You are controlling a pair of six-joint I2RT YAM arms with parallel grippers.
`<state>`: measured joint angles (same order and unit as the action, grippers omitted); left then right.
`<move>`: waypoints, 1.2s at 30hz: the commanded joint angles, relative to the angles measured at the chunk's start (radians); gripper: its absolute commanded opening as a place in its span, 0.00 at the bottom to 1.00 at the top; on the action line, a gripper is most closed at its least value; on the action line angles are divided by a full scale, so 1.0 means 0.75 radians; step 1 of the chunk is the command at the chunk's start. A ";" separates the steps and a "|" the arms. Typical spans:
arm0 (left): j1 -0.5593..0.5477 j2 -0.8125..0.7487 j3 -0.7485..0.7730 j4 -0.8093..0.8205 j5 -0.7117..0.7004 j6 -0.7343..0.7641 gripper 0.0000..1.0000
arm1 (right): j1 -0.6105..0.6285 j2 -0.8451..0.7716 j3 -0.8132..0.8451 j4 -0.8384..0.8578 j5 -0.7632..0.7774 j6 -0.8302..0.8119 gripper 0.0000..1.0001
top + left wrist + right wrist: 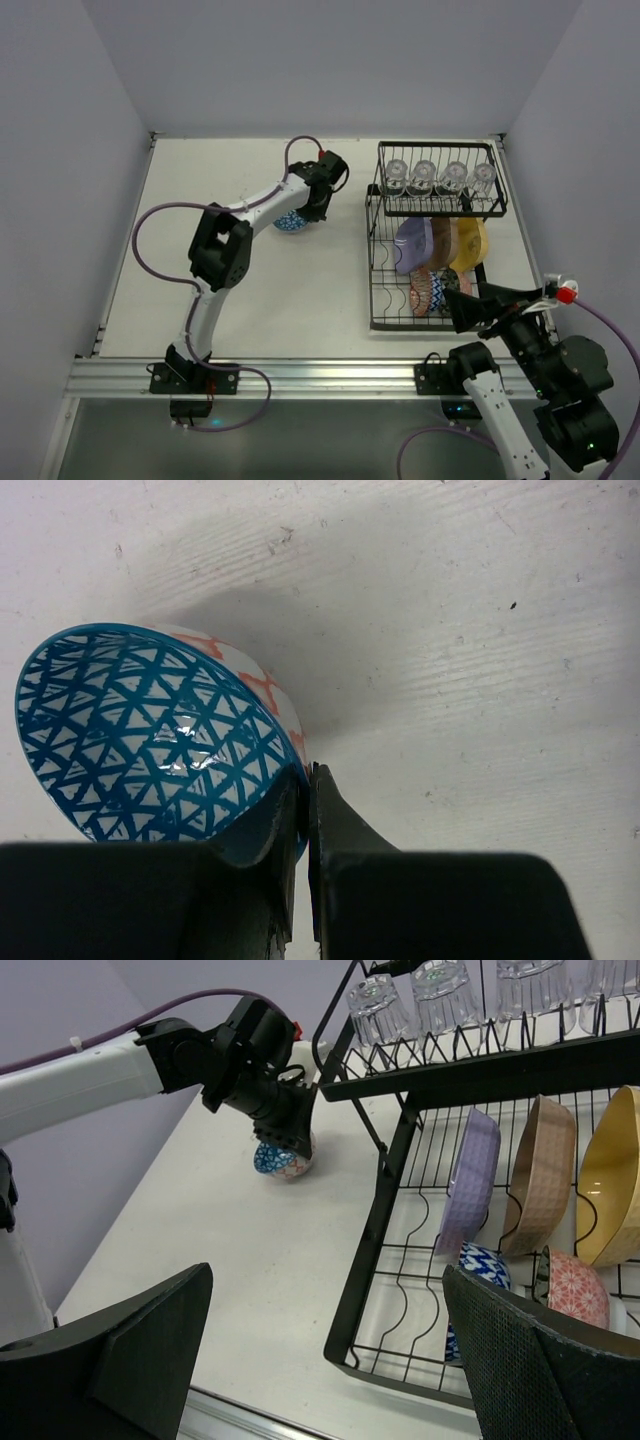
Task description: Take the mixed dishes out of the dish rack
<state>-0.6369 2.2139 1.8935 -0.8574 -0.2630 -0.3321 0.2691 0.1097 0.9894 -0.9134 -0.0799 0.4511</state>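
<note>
My left gripper [308, 208] [305, 776] is shut on the rim of a small bowl [291, 222] [150, 740], blue-latticed inside and orange-patterned outside. The bowl is tilted, low over the table, left of the dish rack [374, 270] [378, 1245]. Several clear glasses [440, 177] [440, 995] stand upside down on the rack's upper shelf. Below stand a lavender bowl [410, 245] [468, 1175], a brown bowl [545, 1170] and a yellow bowl [610, 1180]. A blue-and-white bowl [480, 1263] and a pink bowl [578, 1285] lie in front of them. My right gripper [462, 308] [328, 1275] is open and empty at the rack's near corner.
The white table [290, 300] ends at a metal rail [320, 375] along the near edge. Grey walls close in the left, back and right sides. The left arm's purple cable [150, 215] loops over the table's left part.
</note>
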 commanded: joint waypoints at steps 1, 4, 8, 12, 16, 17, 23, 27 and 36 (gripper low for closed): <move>0.009 0.026 0.079 -0.080 -0.030 0.073 0.00 | 0.003 -0.013 -0.010 0.019 -0.063 -0.002 0.99; 0.009 0.010 0.065 -0.062 -0.020 0.077 0.15 | 0.001 -0.021 -0.016 0.015 -0.059 -0.002 0.99; 0.009 -0.104 -0.001 0.012 -0.032 0.052 0.53 | 0.001 -0.024 -0.018 0.001 -0.055 -0.008 0.99; 0.011 -0.217 -0.064 0.088 -0.093 0.030 0.99 | 0.003 -0.021 -0.020 -0.003 -0.047 -0.016 0.99; 0.011 -0.356 -0.154 0.190 -0.140 -0.044 1.00 | 0.001 -0.001 -0.031 -0.011 -0.030 -0.031 0.99; 0.011 -0.439 -0.233 0.218 -0.209 -0.062 1.00 | 0.001 0.007 -0.031 -0.013 -0.026 -0.035 0.99; 0.011 -0.818 -0.550 0.425 -0.363 -0.220 1.00 | 0.001 0.156 0.014 -0.067 0.068 -0.012 0.99; 0.017 -1.064 -0.798 0.591 -0.245 -0.271 1.00 | 0.001 0.250 0.082 -0.058 0.113 -0.023 0.99; -0.128 -1.395 -1.130 0.998 0.233 -0.473 1.00 | 0.001 0.226 0.123 0.013 0.375 -0.129 0.99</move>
<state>-0.6552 1.1889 1.0718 -0.2832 -0.1970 -0.5930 0.2691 0.3073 1.0611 -0.9520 0.1249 0.3973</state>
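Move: The left hand holds the blue-lined bowl by its right rim, low over the table; the bowl's middle is about 5 cm to the hand's left and some 2 cm below. From that hand, the rack's left side is roughly 13 cm to the right and 11 cm back, with the purple dish about 20 cm right and 6 cm back. The small patterned bowls lie some 13 cm ahead of the right hand, 3 cm right and 25 cm below. Staying almost in place, the left hand first opens wide and lets go of the bowl's rim, then climbs about 20 cm and draws back some 10 cm from it, swinging left and partly back, the fingers tipping up and the hand rolling left side down. Late on, the open right hand eases 4 cm forward over the rack, then 3 cm right, nose dipping slightly. ##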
